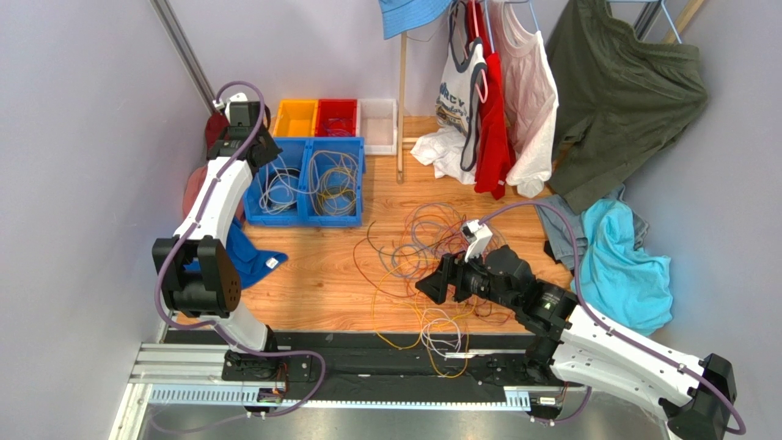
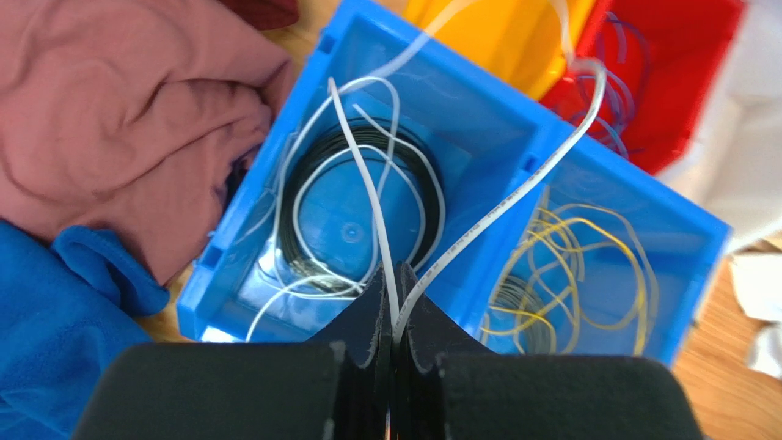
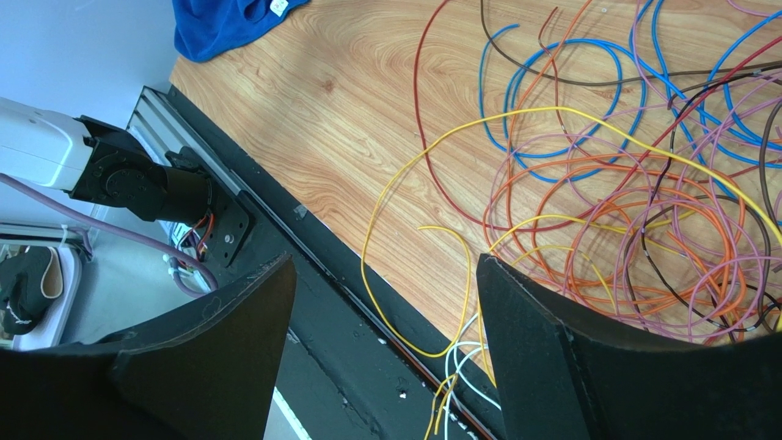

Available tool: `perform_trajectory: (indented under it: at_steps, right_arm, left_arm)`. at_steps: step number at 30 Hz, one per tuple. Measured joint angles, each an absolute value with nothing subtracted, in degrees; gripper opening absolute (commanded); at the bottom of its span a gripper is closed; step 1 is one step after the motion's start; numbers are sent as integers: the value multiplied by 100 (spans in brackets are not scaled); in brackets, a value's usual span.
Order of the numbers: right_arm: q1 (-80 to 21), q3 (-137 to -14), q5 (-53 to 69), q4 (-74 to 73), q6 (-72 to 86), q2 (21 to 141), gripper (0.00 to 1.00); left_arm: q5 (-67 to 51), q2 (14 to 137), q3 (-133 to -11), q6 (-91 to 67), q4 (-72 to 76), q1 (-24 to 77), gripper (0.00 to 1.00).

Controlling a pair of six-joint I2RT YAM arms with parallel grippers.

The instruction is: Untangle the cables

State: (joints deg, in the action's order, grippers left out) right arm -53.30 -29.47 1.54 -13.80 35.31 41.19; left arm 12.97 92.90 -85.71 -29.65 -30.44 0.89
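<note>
A tangle of cables point(image 1: 431, 247) in orange, purple, yellow, blue, red and brown lies on the wooden table; in the right wrist view the cables point(image 3: 642, 229) fill the upper right. My right gripper point(image 1: 427, 286) point(image 3: 385, 302) hangs open over the tangle's near left edge, where a yellow loop point(image 3: 385, 211) and white strands cross the black rail between its fingers. My left gripper point(image 1: 272, 153) point(image 2: 393, 286) is shut on a white cable point(image 2: 365, 183) above the blue bin point(image 1: 363, 183) point(image 2: 496, 119). Its left compartment holds white cables and a dark coil, its right one yellow cables point(image 2: 578, 266).
Orange point(image 1: 296, 117), red point(image 1: 337, 116) and white point(image 1: 378, 115) bins stand behind the blue one. Clothes hang on a rack point(image 1: 514, 92) at the back. A blue cloth point(image 1: 243, 252) lies left, a teal one point(image 1: 624, 266) right. A black rail point(image 1: 367, 357) borders the near edge.
</note>
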Motion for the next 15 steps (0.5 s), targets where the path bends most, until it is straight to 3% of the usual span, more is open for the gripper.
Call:
perform_trajectory:
  at_steps: [15]
  right_arm:
    - [-5330,-2886,156,-1177,3535,4311,75]
  left_arm:
    - [2440,8320,-8329,-2515,-2021,-86,0]
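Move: The left hand, already shut on the white cable, hovers above the blue box's left compartment; the compartment's middle lies about 4 cm ahead, 3 cm left and 18 cm below. The right compartment with the yellow cables is some 15 cm to the right of that middle, the yellow bin about 18 cm beyond it, and the pink cloth some 17 cm to its left. From the idle, open right hand, the left compartment is roughly 33 cm ahead, 40 cm left and 11 cm below. Still pinching the white cable between shut fingers, the left hand dips about a centimetre over the left compartment, then swings up some 10 cm while drifting 5 cm left towards the pink cloth's side, away from the box. The wrist tips the fingers up about 15 degrees and turns about 10 degrees counter-clockwise. ##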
